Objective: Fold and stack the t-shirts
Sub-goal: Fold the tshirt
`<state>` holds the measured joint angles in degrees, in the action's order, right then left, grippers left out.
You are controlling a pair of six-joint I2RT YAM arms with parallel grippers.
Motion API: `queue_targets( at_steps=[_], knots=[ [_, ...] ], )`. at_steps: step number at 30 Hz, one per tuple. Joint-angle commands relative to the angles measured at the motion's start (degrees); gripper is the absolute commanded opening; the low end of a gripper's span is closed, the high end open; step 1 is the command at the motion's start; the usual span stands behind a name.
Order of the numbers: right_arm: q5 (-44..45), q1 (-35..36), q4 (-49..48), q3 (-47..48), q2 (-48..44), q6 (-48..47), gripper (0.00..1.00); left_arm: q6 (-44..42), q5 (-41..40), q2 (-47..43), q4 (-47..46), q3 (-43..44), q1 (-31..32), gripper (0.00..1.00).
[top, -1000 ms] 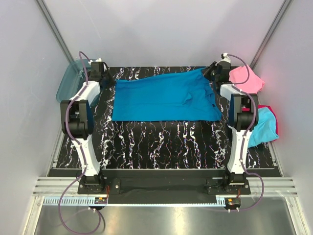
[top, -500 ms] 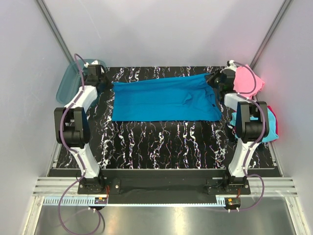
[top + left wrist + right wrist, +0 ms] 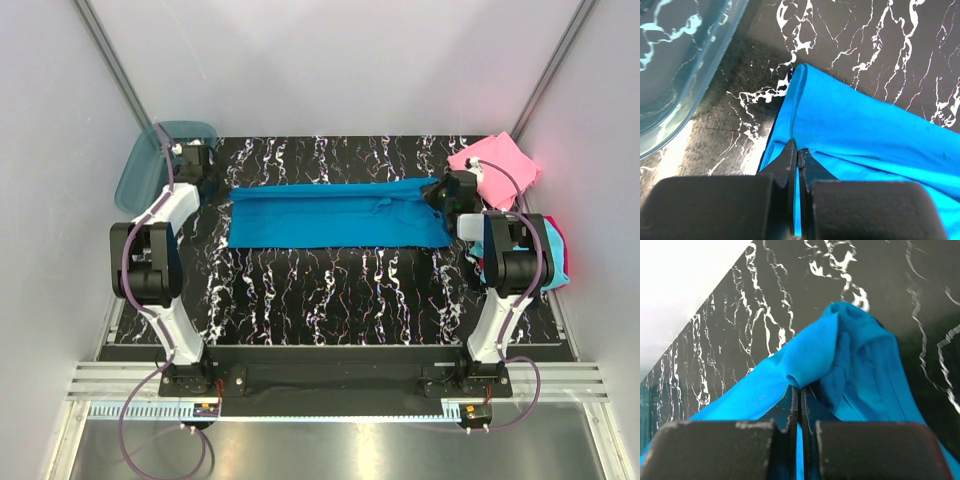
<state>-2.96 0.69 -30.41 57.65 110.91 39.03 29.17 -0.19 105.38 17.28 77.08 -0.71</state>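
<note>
The large teal-blue t-shirt (image 3: 330,213) lies as a long, narrow band across the back of the black marbled table. My left gripper (image 3: 216,186) is shut on the shirt's far left corner. In the left wrist view the cloth (image 3: 865,135) is pinched between the closed fingers of that gripper (image 3: 799,151). My right gripper (image 3: 436,192) is shut on the far right corner. In the right wrist view the cloth (image 3: 850,355) bunches up over the closed tips of that gripper (image 3: 801,388). A pink folded shirt (image 3: 502,160) lies at the back right. A light cyan shirt (image 3: 552,262) lies on a magenta-red one (image 3: 567,245) at the right edge.
A translucent blue plastic tub (image 3: 140,165) stands on the table's back left corner, and its rim (image 3: 700,75) is close to my left gripper. Grey walls close in the left and right sides. The right arm's upper link stands in front of the cyan shirt.
Both grippers have drawn the shirt's far edge toward the near side, so the shirt is now a narrower band. The pink shirt is now uncovered behind the right gripper.
</note>
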Motion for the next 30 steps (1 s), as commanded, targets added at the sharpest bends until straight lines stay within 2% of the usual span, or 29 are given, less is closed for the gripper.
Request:
queue_targets(
  at_steps=[1,12,13,15,17,18,19,21,22,25,30],
  knots=[
    [5.24,-0.34,-2.72,-1.57,-4.82,1.93,0.00,0.28,-5.00,-4.65,-0.84,-0.96,-0.87,0.00],
    [7.09,-0.34,-0.35,-5.43,-9.49,1.93,0.01,0.28,-5.88,-7.65,-0.67,-5.53,-0.87,0.00],
    [7.09,-1.99,-0.35,-5.70,-9.75,2.19,0.02,0.36,-5.79,-7.74,-0.58,-5.45,-0.96,0.00],
    [7.27,-2.18,-0.09,-6.49,-10.10,2.37,0.07,0.36,-5.79,-7.74,-0.14,-5.27,-0.87,0.06],
    [7.44,-2.36,0.26,-6.85,-10.45,2.63,0.08,0.28,-6.14,-7.56,0.30,-5.18,-0.96,0.09],
    [7.53,-2.53,1.05,-6.85,-10.45,2.81,0.11,0.36,-6.32,-7.47,0.47,-5.18,-0.87,0.11],
    [7.53,-2.53,1.23,-6.85,-10.45,3.07,0.16,0.45,-6.58,-7.30,0.65,-5.18,-0.96,0.28],
    [8.14,-2.80,2.02,-7.20,-10.63,3.69,0.36,0.80,-7.28,-6.77,1.53,-4.92,-0.96,0.47],
    [8.06,-2.88,2.29,-7.20,-10.72,4.04,0.53,0.89,-7.37,-6.68,1.62,-5.01,-0.96,0.52],
    [8.24,-3.06,3.69,-6.85,-10.89,4.83,0.79,1.33,-7.90,-6.77,1.79,-5.18,-0.87,0.56],
    [7.18,-3.06,4.13,-6.58,-12.91,5.09,0.85,1.86,-7.64,-7.38,1.80,-5.10,-0.96,0.55]
  ],
)
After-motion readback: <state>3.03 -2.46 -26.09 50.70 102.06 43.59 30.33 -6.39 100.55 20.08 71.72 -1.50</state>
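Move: The blue t-shirt's far edge is already pinched in both shut hands, to be laid on its lower half about 3 cm back and 3 cm below each. From the left hand the shirt's near left corner is some 15 cm back, straight behind, and the bin about 6 cm ahead, 16 left. From the right hand the near right corner is roughly 17 cm back, 4 right; the pink shirt 4 cm ahead, 17 right. The t-shirt's folded-over edge is drawn back some 3 cm towards its near edge by both hands, the right lifting about 2 cm and sinking again. Then both let go: the left fingers open about halfway as that hand edges left, while the right fingers spread nearly wide as that hand shifts about 4 cm right and turns some 10 degrees clockwise. ##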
